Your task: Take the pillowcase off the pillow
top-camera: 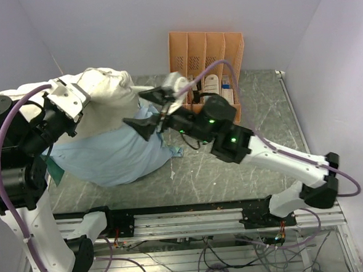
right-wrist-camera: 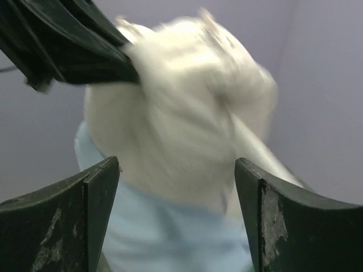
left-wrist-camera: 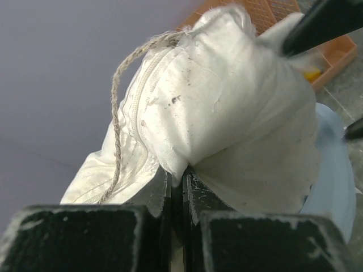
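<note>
The off-white pillow (top-camera: 108, 94) is lifted at the back left, its upper half bare. The light blue pillowcase (top-camera: 118, 155) hangs round its lower half and rests on the table. My left gripper (top-camera: 81, 100) is shut on a fold of the pillow's fabric (left-wrist-camera: 176, 167); a loose string (left-wrist-camera: 116, 113) hangs beside its zip. My right gripper (top-camera: 148, 113) is open, just right of the pillow, its fingers apart and holding nothing. In the right wrist view the pillow (right-wrist-camera: 176, 124) and pillowcase (right-wrist-camera: 170, 238) are blurred ahead between the open fingers.
An orange file rack (top-camera: 207, 54) with bottles stands at the back, right behind the right gripper. Grey walls close the back and sides. The marbled tabletop (top-camera: 233, 176) extends to the right and front.
</note>
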Robot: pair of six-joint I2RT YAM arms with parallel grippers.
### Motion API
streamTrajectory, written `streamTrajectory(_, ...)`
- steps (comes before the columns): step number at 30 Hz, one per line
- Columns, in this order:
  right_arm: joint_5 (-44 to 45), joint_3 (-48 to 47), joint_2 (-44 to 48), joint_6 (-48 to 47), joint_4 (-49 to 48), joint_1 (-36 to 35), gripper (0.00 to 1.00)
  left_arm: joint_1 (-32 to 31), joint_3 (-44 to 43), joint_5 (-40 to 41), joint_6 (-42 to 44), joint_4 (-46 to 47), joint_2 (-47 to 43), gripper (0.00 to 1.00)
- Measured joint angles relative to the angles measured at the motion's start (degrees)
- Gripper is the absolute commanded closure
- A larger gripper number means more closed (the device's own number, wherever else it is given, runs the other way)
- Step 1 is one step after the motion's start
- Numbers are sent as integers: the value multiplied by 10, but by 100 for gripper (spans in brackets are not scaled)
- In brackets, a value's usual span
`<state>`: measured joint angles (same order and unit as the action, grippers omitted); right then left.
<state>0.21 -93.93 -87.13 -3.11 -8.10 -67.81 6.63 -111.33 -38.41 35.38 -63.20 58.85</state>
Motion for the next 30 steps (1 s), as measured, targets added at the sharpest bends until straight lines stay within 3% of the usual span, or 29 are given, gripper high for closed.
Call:
streamTrajectory(8, -15, 301, 210, 146, -115, 96, 32, 0, -34, 23, -15, 3, 4, 93)
streamTrajectory(15, -82, 452, 226, 198, -131, 119, 39, 0, -51, 21, -24, -8, 9, 93)
streamTrajectory(24, -150, 430, 156, 195, -107, 171, 34, 0, -60, 19, -23, -28, 2, 93)
streamTrajectory(28, -172, 383, 115, 180, -104, 173, 44, 0, -57, 18, -17, -32, -8, 93)
streamTrajectory(30, -178, 364, 97, 172, -102, 174, 55, 0, -56, 18, -15, -35, -11, 93)
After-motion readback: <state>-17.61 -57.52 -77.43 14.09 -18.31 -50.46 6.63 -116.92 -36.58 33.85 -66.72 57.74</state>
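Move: The open edge of the blue pillowcase, with its green inside, hangs some 20 cm below the right hand, about 7 cm farther ahead and 2 cm to the right. The cream pillow's middle is some 18 cm to the right hand's left, 4 cm ahead and 5 cm lower; the orange organizer stands about 30 cm ahead, 27 cm right and 42 cm down. From the left hand, the pillowcase edge is roughly 19 cm right, 7 cm ahead and 20 cm down. Towards the hanging blue-green edge of the pillowcase the right hand, already clear of the pillow and open, swings right about 10 cm and drops some 20 cm, then eases forward and a little back left, tipping some 20 degrees and partly narrowing its fingers beside the cloth. The left hand keeps its pinch on the pillow, rising about 2 cm and then drawing slightly back. ##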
